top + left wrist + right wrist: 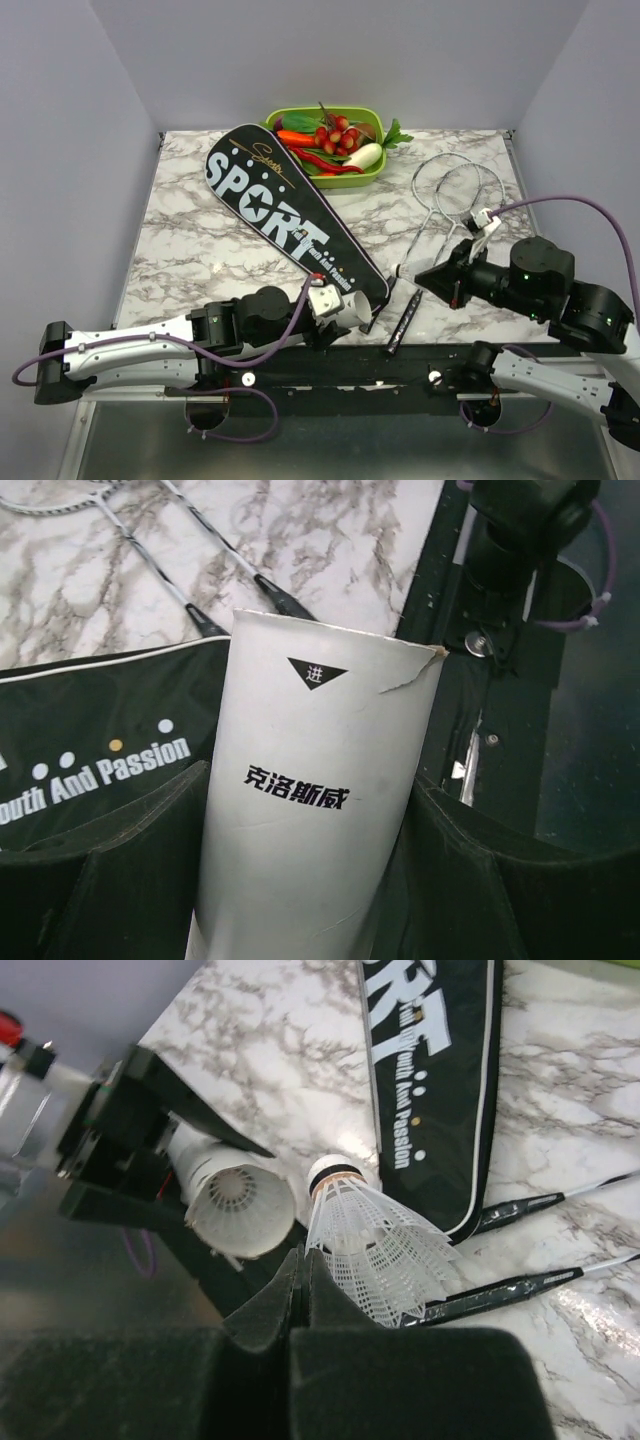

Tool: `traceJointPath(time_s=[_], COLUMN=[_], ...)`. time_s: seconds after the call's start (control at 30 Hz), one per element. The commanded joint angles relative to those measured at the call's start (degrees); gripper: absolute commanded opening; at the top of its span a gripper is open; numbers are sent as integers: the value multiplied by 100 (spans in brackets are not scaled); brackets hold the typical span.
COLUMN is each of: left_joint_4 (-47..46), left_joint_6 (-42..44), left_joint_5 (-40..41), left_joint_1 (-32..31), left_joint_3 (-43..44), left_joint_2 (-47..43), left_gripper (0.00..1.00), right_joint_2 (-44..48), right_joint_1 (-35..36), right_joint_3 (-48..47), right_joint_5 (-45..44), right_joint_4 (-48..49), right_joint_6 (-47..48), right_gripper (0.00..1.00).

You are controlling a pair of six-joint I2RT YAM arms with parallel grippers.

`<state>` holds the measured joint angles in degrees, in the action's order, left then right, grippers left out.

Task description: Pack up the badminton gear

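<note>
My left gripper [338,308] [310,780] is shut on a white cardboard tube [322,705] [352,306] with black Chinese lettering, held at the near edge by the bag's narrow end. The tube's open mouth [243,1210] faces my right gripper, and a shuttlecock's open skirt shows inside. My right gripper [418,272] [303,1256] is shut, pinching the skirt rim of a white shuttlecock [375,1240] [403,270], cork end toward the tube. The black "SPORT" bag [285,215] [435,1070] lies diagonally. Two silver rackets [450,185] lie right of it, with their black handles [505,1292] [205,622] toward me.
A green tray of toy vegetables [372,170] stands at the back centre, touching the bag's wide end. The black mounting rail [380,370] runs along the near edge. Grey walls close in the table on three sides.
</note>
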<state>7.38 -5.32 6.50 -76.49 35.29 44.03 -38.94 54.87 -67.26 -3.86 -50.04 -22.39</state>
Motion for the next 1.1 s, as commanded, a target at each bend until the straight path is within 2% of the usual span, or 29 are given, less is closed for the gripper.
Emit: traceJointPath(time_s=[0.0, 0.13, 0.4, 0.8, 1.07], left_joint_4=[-60, -78, -52, -131, -201], left_joint_6=[-646, -558, -584, -593, -619], left_joint_5=[-641, -782, -747, -694, -562], left_joint_1=[-59, -77, -121, -226, -270], left_joint_3=[-180, -180, -215, -330, -374], left_joint_2=[158, 159, -17, -132, -149], left_gripper=[0, 0, 0, 0, 0], right_joint_2=[53, 18, -96, -421, -755], right_joint_1=[-12, -12, 6, -3, 41], right_joint_3=[-226, 80, 679, 1092, 1777], right_joint_5=[1358, 1993, 2538, 2891, 3146], right_joint_4=[-946, -736, 82, 1084, 2261], right_joint_6=[420, 429, 262, 60, -309], right_gripper=[1, 1, 1, 1, 1])
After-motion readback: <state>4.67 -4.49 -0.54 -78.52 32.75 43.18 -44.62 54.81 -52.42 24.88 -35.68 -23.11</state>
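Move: The shuttlecock is already pinched by its feathers in the right fingers, cork pointing out. The tube mouth it is going to lies about 11 cm left of the right hand, 2 cm back and 7 cm lower. The racket bag's near end is on the table, some 8 cm ahead, 7 cm left and 27 below; the right-hand racket's grip is about 2 cm ahead, 2 right, 28 below. From the left hand, which holds the tube, the mouth is roughly 7 cm right, 4 ahead and 2 up. The shuttlecock, still pinched by its skirt, is first drawn back about 6 cm and lowered while the right hand turns some 25 degrees counter-clockwise and tips down; then it goes left, cork first, into the tube mouth, sinking a little more. The left hand keeps its grip and eases the tube back about 3 cm, turning it slightly clockwise to face the shuttlecock. ##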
